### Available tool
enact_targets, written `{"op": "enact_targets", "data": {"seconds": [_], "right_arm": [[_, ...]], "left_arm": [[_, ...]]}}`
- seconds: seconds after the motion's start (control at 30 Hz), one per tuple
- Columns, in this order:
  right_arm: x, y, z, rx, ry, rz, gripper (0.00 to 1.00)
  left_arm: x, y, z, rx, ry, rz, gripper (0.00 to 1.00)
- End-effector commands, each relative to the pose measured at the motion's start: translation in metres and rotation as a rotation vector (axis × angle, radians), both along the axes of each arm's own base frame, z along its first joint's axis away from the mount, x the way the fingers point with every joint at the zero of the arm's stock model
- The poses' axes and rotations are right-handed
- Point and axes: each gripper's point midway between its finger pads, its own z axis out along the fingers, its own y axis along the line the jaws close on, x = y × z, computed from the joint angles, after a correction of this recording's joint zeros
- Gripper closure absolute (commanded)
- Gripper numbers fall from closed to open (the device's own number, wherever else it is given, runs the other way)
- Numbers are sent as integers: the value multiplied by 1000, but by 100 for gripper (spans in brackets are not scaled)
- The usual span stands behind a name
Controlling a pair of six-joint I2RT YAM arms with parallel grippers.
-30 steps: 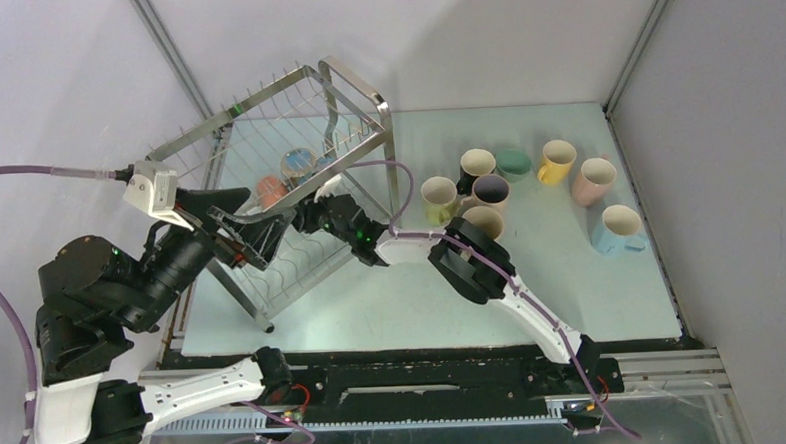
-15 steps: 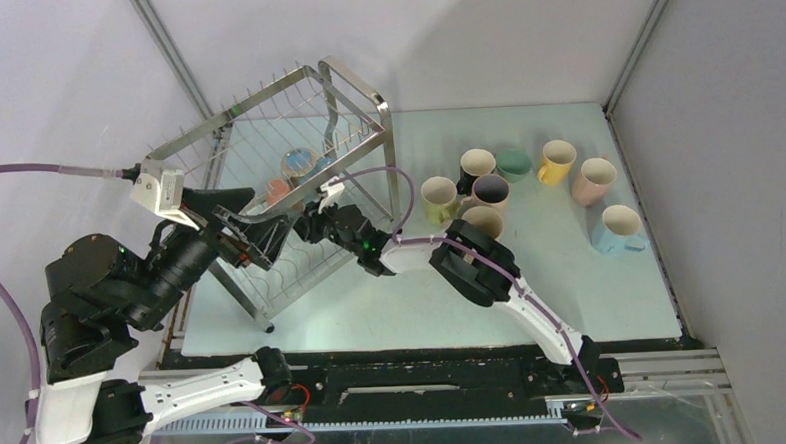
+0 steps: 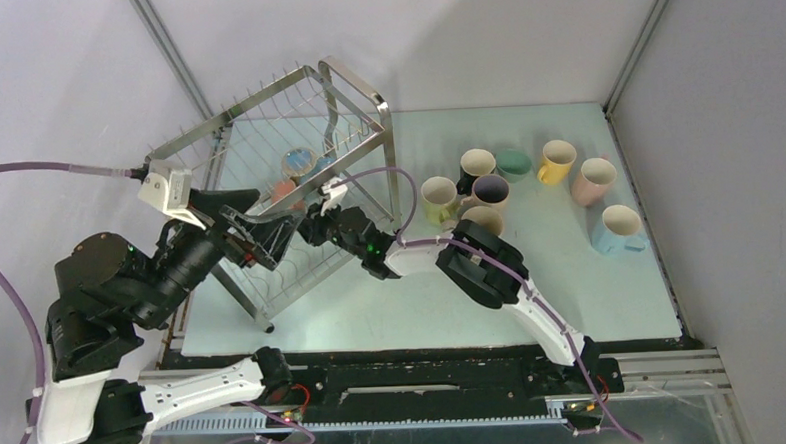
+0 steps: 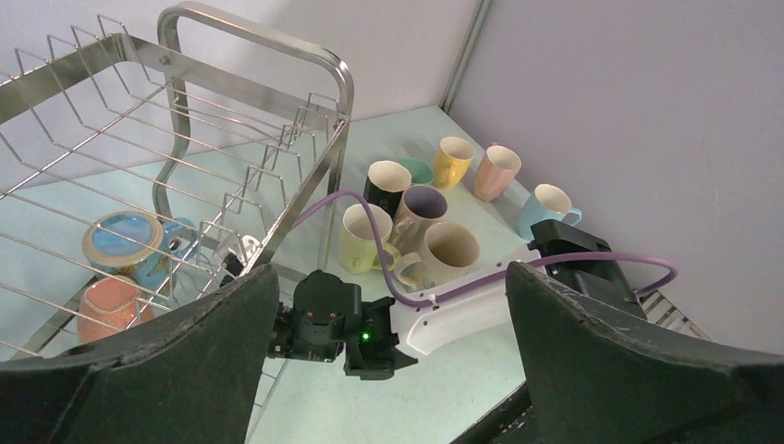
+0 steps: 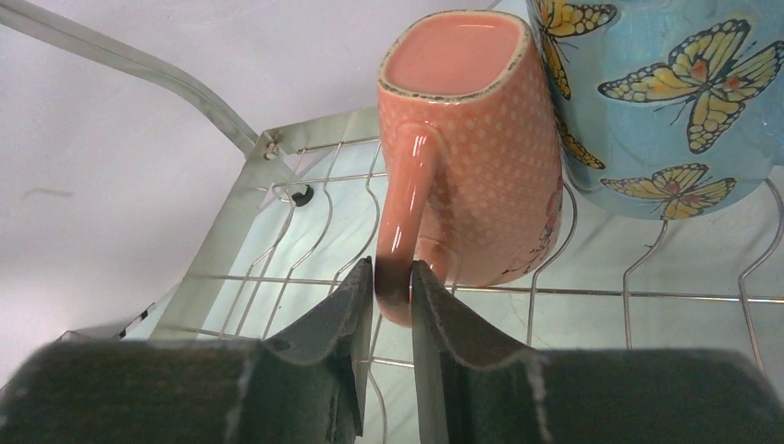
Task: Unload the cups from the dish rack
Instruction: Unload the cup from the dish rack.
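Observation:
The dish rack stands tilted at the table's left. Two cups lie on its lower tier: an orange-red dotted cup and a blue butterfly cup touching it on the right. In the top view the orange-red cup sits in front of the blue cup. My right gripper reaches into the rack from the right, its fingers pressed on both sides of the orange-red cup's loop handle. My left gripper hangs wide open at the rack's front left with nothing between its fingers, looking down on the right wrist.
Several unloaded cups stand on the table right of the rack: a pale yellow one, a black one, a green one, a yellow one, a pink one and a light blue one. The right arm's purple cable loops past the rack's post.
My right gripper has drawn back slightly to the right and front, pulling the orange-red cup along, and its jaws have narrowed onto the cup's handle. The left arm has shifted slightly to the right, still open.

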Motion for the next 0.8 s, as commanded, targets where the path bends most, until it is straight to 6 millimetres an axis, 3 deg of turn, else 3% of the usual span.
{"op": "enact_targets", "data": {"seconds": [0.0,0.23,0.37,0.77], "right_arm": [[-14,1,60,70,-88,10,72],[-18,1,56,46,-88,3,67],[-8,2,49,19,-78,-40,54],[23,13,23,-82,-15,-154,46]], "left_arm": [[1,-6,3,-29,0,-10,0],[-2,-4,2,-41,4,-15,0],[-2,-3,2,-42,6,-18,0],[-5,2,6,-46,-8,-16,0]]}}
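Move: The right fingers already hold the lower end of the orange cup's handle. The upside-down cup's middle lies about 4 cm ahead, 4 cm to the left and 1 cm above the right hand. The blue butterfly cup stands roughly 9 cm ahead, level left-right and about 2 cm higher than the hand. From the idle left hand, the orange cup lies some 25 cm ahead, 7 cm to the left and 34 cm below. Draw the right gripper back a further 1 cm or so with the orange cup's handle still between its fingertips, then open the fingers to about half and let go of the handle. Go on up by about 3 cm and forward by nearly as much over the rack, turning the wrist slightly clockwise, with the fingers left open about the handle's upper part. ##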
